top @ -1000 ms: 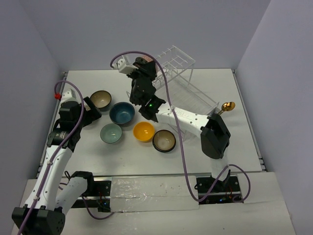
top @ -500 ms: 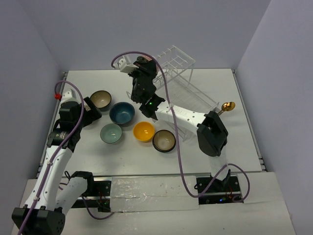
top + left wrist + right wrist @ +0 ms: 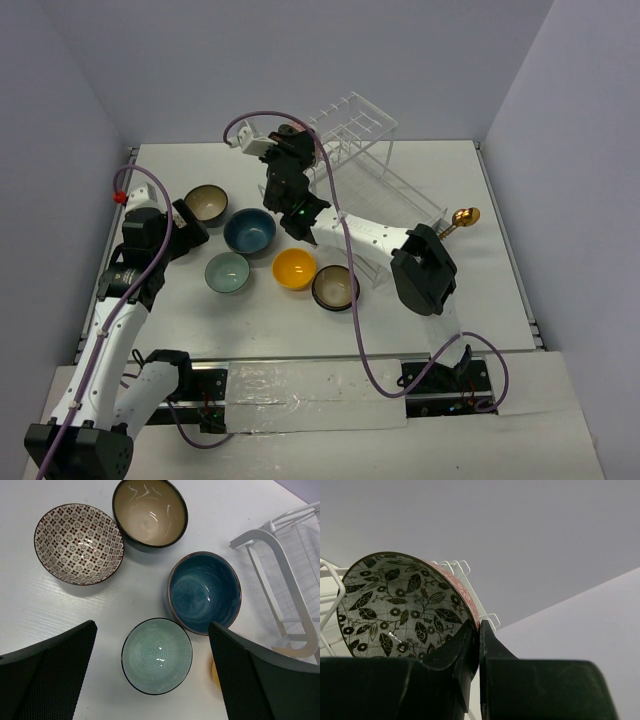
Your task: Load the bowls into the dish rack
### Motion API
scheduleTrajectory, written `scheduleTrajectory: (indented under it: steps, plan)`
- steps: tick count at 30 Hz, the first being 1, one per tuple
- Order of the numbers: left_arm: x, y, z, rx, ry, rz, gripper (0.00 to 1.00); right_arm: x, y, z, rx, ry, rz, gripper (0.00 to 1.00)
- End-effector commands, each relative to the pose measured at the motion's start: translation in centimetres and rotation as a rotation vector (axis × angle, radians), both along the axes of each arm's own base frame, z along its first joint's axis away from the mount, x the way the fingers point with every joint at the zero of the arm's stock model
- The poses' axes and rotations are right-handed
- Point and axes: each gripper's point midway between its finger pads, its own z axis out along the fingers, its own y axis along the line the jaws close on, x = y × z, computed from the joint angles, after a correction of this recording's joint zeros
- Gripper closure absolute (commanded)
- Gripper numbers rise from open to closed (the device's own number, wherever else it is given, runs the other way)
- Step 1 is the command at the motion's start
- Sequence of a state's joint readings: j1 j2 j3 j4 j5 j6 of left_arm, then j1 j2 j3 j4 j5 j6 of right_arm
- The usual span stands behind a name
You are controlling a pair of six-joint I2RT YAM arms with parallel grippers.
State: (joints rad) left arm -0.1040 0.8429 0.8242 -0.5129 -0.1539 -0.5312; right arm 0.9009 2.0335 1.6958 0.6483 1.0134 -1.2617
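My right gripper is shut on the rim of a bowl with black leaf patterns inside and a red outside. It holds that bowl tilted in the air, at the far left end of the white wire dish rack. In the top view this gripper is up beside the rack's upper shelf. My left gripper hangs open above a pale green bowl. Near it on the table are a dark blue bowl, a cream-inside bowl and a brown-patterned bowl.
A yellow bowl and a dark bowl with a cream inside sit in front of the rack, under the right arm. A gold spoon sticks out at the rack's right end. Walls enclose the table on three sides.
My right arm has lowered the patterned bowl a little, and its elbow has swung left. The left arm has not moved.
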Motion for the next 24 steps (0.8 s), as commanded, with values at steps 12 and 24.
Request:
scheduleTrajectory:
  steps: [12, 24]
  plan:
    - [0.4, 0.1, 0.5, 0.013, -0.023, -0.013, 0.01, -1.0, 0.3, 0.4, 0.117, 0.063, 0.062, 0.74]
    - [0.5, 0.1, 0.4, 0.011, -0.020, -0.012, 0.01, -2.0, 0.2, 1.3, 0.178, 0.108, 0.113, 0.42]
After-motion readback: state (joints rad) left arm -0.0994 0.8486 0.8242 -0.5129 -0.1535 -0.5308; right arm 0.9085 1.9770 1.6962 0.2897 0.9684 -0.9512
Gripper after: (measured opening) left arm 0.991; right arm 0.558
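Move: The floral bowl, on edge at the near-left end of the dish rack's upper tier, is pinched by its top rim in the right fingers; its middle lies about 3 cm ahead, 3 cm left and 5 cm below. The tier's middle is roughly 9 cm right, 2 cm ahead and 12 cm down; the blue bowl is some 14 cm back, 15 cm left and 31 cm down on the table. From the idle left hand the floral bowl is about 20 cm ahead, 24 cm right and 10 cm up. The floral bowl's rim is let go: the right fingers part from nearly shut to a bit over half open, ending around the rim. As they spread, the right hand sinks about 3 cm beside the bowl, easing a centimetre to the left, while the wrist tips the fingertips down by some 10 degrees. ##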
